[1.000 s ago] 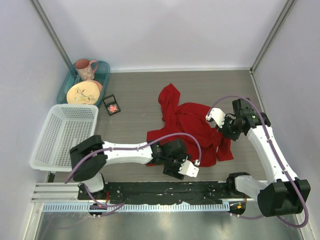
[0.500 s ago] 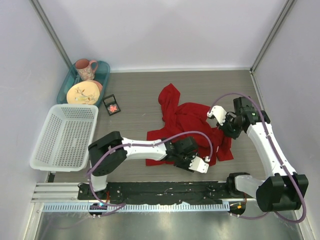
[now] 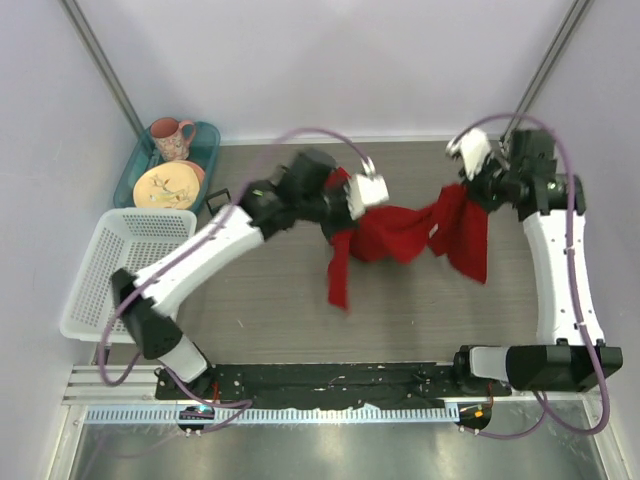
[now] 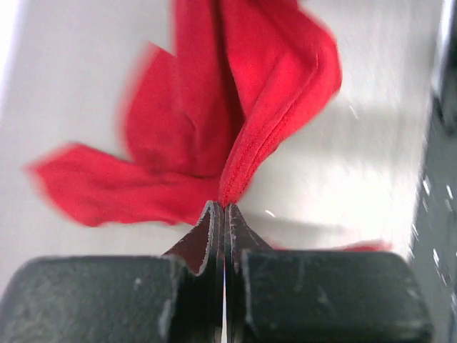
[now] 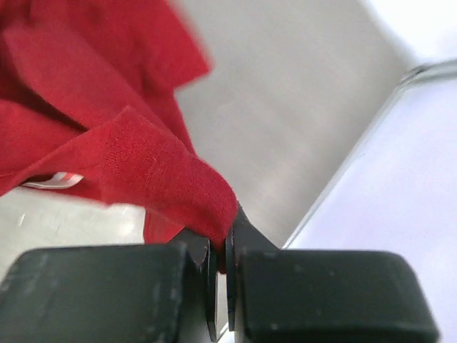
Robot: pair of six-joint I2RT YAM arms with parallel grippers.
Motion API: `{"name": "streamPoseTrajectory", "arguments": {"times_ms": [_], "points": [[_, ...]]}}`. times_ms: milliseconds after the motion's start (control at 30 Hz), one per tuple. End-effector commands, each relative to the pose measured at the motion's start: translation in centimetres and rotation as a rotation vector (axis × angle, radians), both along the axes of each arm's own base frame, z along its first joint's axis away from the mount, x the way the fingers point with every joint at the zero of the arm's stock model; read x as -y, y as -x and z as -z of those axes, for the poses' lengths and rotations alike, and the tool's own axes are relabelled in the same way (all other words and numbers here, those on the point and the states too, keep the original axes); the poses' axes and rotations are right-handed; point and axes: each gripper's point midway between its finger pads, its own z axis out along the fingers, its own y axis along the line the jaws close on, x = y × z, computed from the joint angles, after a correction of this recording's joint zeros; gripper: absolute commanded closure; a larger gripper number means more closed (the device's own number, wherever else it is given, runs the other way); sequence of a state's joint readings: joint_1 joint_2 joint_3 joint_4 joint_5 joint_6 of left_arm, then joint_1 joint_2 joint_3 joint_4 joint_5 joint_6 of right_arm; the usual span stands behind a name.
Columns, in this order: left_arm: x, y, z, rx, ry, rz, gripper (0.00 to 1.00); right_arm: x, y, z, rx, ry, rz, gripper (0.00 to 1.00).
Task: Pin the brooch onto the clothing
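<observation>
The red T-shirt (image 3: 400, 232) hangs in the air, stretched between both grippers above the table, with one end dangling low at the left. My left gripper (image 3: 340, 200) is shut on a folded hem of the shirt (image 4: 214, 107), as the left wrist view (image 4: 223, 209) shows. My right gripper (image 3: 462, 190) is shut on another edge of the shirt (image 5: 107, 143), seen close in the right wrist view (image 5: 223, 239). A white label (image 5: 53, 179) shows under the cloth there. The brooch is not visible; my left arm covers the spot beside the tray.
A white basket (image 3: 130, 270) stands at the left. Behind it a teal tray (image 3: 207, 140) holds a pink mug (image 3: 172, 135) and a plate (image 3: 165, 185). A corner of the small black box (image 3: 215, 197) shows beside my left arm.
Both grippers have risen from the table and moved toward the back, lifting the shirt off the surface and spreading it between them. The left arm now reaches over the black box.
</observation>
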State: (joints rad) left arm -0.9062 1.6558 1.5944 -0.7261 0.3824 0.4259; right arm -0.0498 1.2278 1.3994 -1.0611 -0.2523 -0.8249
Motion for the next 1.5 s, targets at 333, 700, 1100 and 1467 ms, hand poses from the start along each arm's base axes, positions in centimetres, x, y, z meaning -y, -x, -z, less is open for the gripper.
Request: {"name": "streamPoseTrajectory", "arguments": {"times_ms": [333, 700, 1100, 1467], "points": [[-12.8, -0.4, -38.7, 0.632, 0.762, -0.427, 1.00, -2.0, 0.6, -34.8, 0.890, -0.148, 0.000, 0.99], [-17.6, 6.5, -45.8, 0.595, 1.031, -0.338, 1.00, -4.4, 14.4, -45.1, 1.308, -0.328, -0.075, 0.99], [-15.5, -10.5, -35.0, 0.715, 0.698, -0.714, 1.00, 2.9, -4.8, -33.3, 0.888, -0.370, 0.105, 0.96], [-15.2, -33.1, -3.5, 0.381, 0.044, -0.957, 0.30, 3.3, -26.0, -3.7, 0.282, -0.100, 0.340, 0.06]]}}
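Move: Both hands still hold the red clothing up. From the left hand, the bare far table, just short of its edge, is some 28 cm ahead, 12 cm left and 22 cm down. The brooch in its small black box is about 12 cm ahead and 36 cm left, the teal tray roughly 25 cm ahead and 54 cm left, both on the table. From the right hand, its spot on the far table is about 22 cm ahead, 5 cm left and 25 cm down. Whip both grippers up together about 45 cm with the clothing still pinched, drawing the right one back and the left one leftward, the right fingers tipping up some 75 degrees. Then swing both forward and steeply down towards the far end of the table, levelling the tilt back; only at the end open the fingers, right wide, left about a third. ##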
